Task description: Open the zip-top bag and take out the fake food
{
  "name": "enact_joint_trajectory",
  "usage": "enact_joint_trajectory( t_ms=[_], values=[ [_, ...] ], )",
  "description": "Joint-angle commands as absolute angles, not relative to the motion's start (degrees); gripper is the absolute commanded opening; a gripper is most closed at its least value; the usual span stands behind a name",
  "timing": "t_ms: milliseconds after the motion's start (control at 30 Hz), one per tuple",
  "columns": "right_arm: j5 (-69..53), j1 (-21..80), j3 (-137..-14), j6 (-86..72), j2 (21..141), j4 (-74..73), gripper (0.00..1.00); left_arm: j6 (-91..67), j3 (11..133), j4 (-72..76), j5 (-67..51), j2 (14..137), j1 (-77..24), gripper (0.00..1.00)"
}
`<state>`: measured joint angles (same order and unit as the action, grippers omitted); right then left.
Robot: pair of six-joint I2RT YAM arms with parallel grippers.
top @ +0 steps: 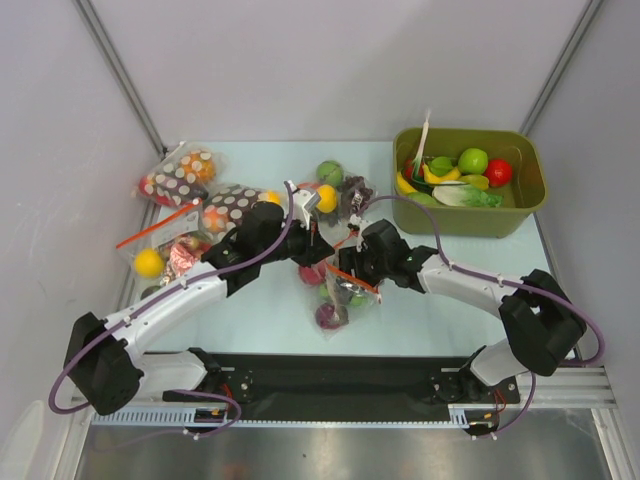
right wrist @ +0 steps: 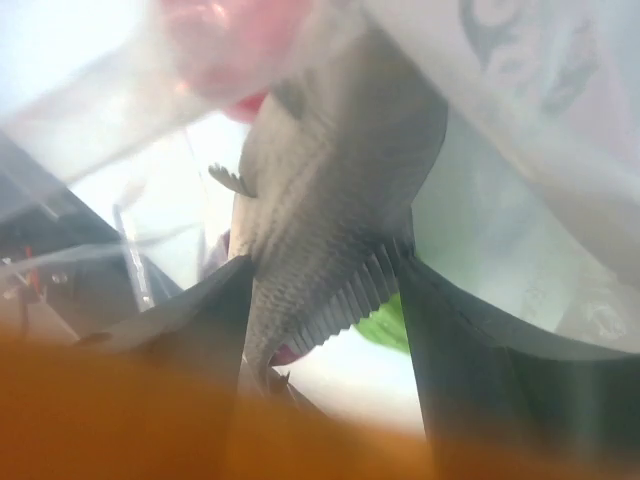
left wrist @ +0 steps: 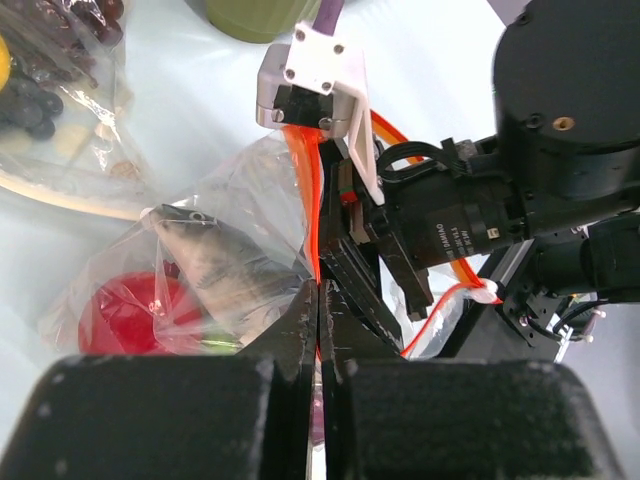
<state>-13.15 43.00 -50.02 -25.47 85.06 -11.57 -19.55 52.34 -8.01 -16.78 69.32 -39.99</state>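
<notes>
The zip-top bag (top: 338,292) lies crinkled at the table's middle, its red-orange zip strip (left wrist: 318,215) running up from my left gripper (left wrist: 320,290), which is shut on that strip. Inside the plastic show a grey fish (left wrist: 215,262), a red ball (left wrist: 122,315), a purple piece (top: 328,316) and a green piece (top: 359,298). My right gripper (top: 346,268) is right at the bag's mouth beside the left gripper (top: 312,240). In the right wrist view its fingers stand apart, open (right wrist: 328,265), with the fish's tail (right wrist: 330,220) between them and the strip a blur close by.
A green bin (top: 530,200) holding toy food stands at the back right. Brown dotted bags (top: 180,175) and a clear bag with a yellow ball (top: 150,262) lie at the left. Another bag with a green ball and grapes (top: 342,182) sits behind the grippers.
</notes>
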Motion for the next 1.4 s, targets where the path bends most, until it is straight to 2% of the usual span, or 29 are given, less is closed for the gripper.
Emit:
enact_joint_trajectory(
  t_ms=[0,367,433,467,567,667,700,800,900,1367],
  values=[
    [-11.78,42.71,-48.69,-26.36,83.85,-10.73,0.66,-20.48,54.05,-5.36,-17.58,66.71,-39.9,0.0],
    [-21.27,41.31,-43.77,-29.09,86.83,1.73,0.67,-20.65,54.23,-5.01,-18.72,65.92,-39.99,0.0],
    [-21.88,41.13,-43.51,-29.35,87.97,3.51,0.65,-20.66,54.05,-4.75,-18.72,65.65,-39.99,0.0],
    [-22.23,41.13,-43.33,-29.44,88.15,4.21,0.61,-20.57,53.97,-4.83,-18.63,65.65,-39.99,0.0],
    [-22.85,40.96,-42.63,-29.53,87.72,7.28,0.4,-20.04,53.7,-5.36,-18.28,65.65,-39.99,0.0],
    [-24.08,40.35,-42.28,-29.53,86.84,8.78,0.26,-20.04,52.91,-5.1,-18.19,65.65,-39.99,0.0],
    [-24.6,40.08,-42.28,-29.53,86.4,9.66,0.16,-20.04,52.74,-4.92,-18.19,65.57,-39.99,0.0],
    [-25.13,39.46,-42.54,-29.36,84.56,9.32,0.04,-20.04,52.47,-5.1,-16.97,65.57,-39.99,0.0],
    [-24.61,39.29,-42.8,-28.48,81.23,7.66,0.0,-19.69,52.73,-6.32,-14.16,65.92,-39.9,0.0],
    [-23.2,39.2,-43.94,-22.24,64.35,-4.47,0.0,-21.36,54.23,-7.91,-8.35,68.73,-37.27,0.0]
  ],
)
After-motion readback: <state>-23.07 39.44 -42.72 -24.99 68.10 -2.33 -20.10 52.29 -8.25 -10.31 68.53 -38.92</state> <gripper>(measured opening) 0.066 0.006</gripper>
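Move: The fish's middle lies about 4 cm to the left of the right hand, 2 cm ahead and some 3 cm below, with its tail already near the open fingers inside the bag. The red apple lies roughly 8 cm left and level ahead, the cucumber about 5 cm back and 1 cm left, the onion some 9 cm back and 3 cm left, all about 5 cm lower. From the left hand, the fish is about 2 cm ahead, 2 cm right and 10 cm below. The fish is pinched by its tail end: the right hand eases about 2 cm left and 1 cm down inside the bag, tilting some 15 degrees, shuts its fingers, then pulls nearly straight up about 9 cm, drifting slightly right and back. The left hand keeps its pinch on the orange zip edge, rises 1 cm, then late on carries it 2 cm forward and a little left. ##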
